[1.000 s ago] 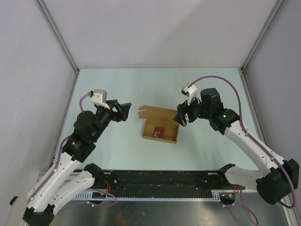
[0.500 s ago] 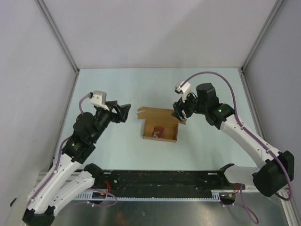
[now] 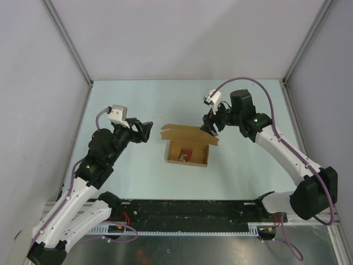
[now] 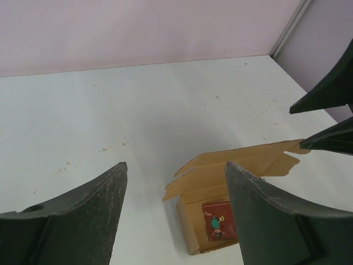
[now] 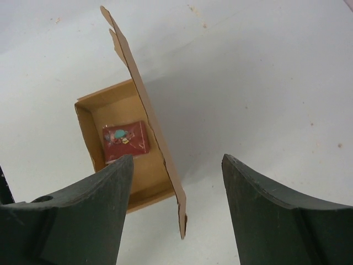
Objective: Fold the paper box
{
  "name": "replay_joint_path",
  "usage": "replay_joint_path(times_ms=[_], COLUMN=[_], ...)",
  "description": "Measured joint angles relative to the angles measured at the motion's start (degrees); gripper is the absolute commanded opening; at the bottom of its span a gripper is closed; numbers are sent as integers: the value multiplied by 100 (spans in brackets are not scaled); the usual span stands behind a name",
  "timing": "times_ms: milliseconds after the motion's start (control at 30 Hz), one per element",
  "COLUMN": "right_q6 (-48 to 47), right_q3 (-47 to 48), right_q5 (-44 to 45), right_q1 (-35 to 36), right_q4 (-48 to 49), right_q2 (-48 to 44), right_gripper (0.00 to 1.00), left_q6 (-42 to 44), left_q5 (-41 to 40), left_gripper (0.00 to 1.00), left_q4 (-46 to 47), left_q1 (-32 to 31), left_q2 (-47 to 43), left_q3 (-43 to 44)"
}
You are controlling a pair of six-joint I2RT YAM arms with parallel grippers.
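Observation:
The paper box (image 3: 188,156) is brown card and sits open at the table's middle, its lid flap (image 3: 187,133) raised at the far side. Inside lies a small dark red square item (image 3: 186,155). My left gripper (image 3: 145,131) hovers open to the left of the box, apart from it; its wrist view shows the box (image 4: 190,234) ahead between the fingers. My right gripper (image 3: 210,126) is open at the lid's right end. In the right wrist view the lid flap (image 5: 144,102) stands on edge between the spread fingers (image 5: 99,204) of the gripper (image 5: 177,157), touching neither.
The pale table (image 3: 138,99) is walled by grey panels on three sides. A black rail (image 3: 187,212) with the arm bases runs along the near edge. In the left wrist view the right gripper's dark fingers (image 4: 331,94) show at the right edge.
My right gripper has moved left and toward the back, from the box's right side to the lid flap's right end. The left arm has hardly moved.

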Motion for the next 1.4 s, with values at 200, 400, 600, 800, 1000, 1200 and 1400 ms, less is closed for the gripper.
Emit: replay_joint_path(times_ms=[200,400,600,800,1000,1200,1400], right_q6=[-184,271,1683,3464,4518,4861,4931], right_q3=[339,358,55,-479,-527,-610,-610], right_q5=[-256,146,1239,2647,3075,3128,2844], right_q1=[9,-4,-173,-538,-660,-656,-656], right_q4=[-7,-81,-199,-210,-219,-378,-382], right_q2=[433,420,-90,-809,-358,229,461], right_gripper=[68,71,71,50,25,13,2], left_q6=[50,-118,-708,-1335,-1589,-1617,-1617], left_q5=[151,603,975,855,905,1200,1445], left_gripper=[79,79,78,66,36,21,7], left_q4=[0,24,90,160,203,291,302], left_q1=[170,857,1410,1528,1558,1565,1565], left_q2=[0,201,671,1266,2756,3733,3884], left_q3=[2,-2,-219,-291,348,850,885])
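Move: The paper box's raised lid has its middle about 8 cm ahead, 17 cm right and 21 cm below the left hand; from the right hand it lies some 4 cm ahead, 7 cm left and 15 cm below. The open box tray lies about 4 cm back, 7 cm left and 20 cm below the right hand, with the red packet inside some 4 cm back, 9 cm left and 22 cm below that hand. Both grippers nearly shut: left sinks forward 18 cm, right swings clockwise beyond the lid's right end, then sinks. ##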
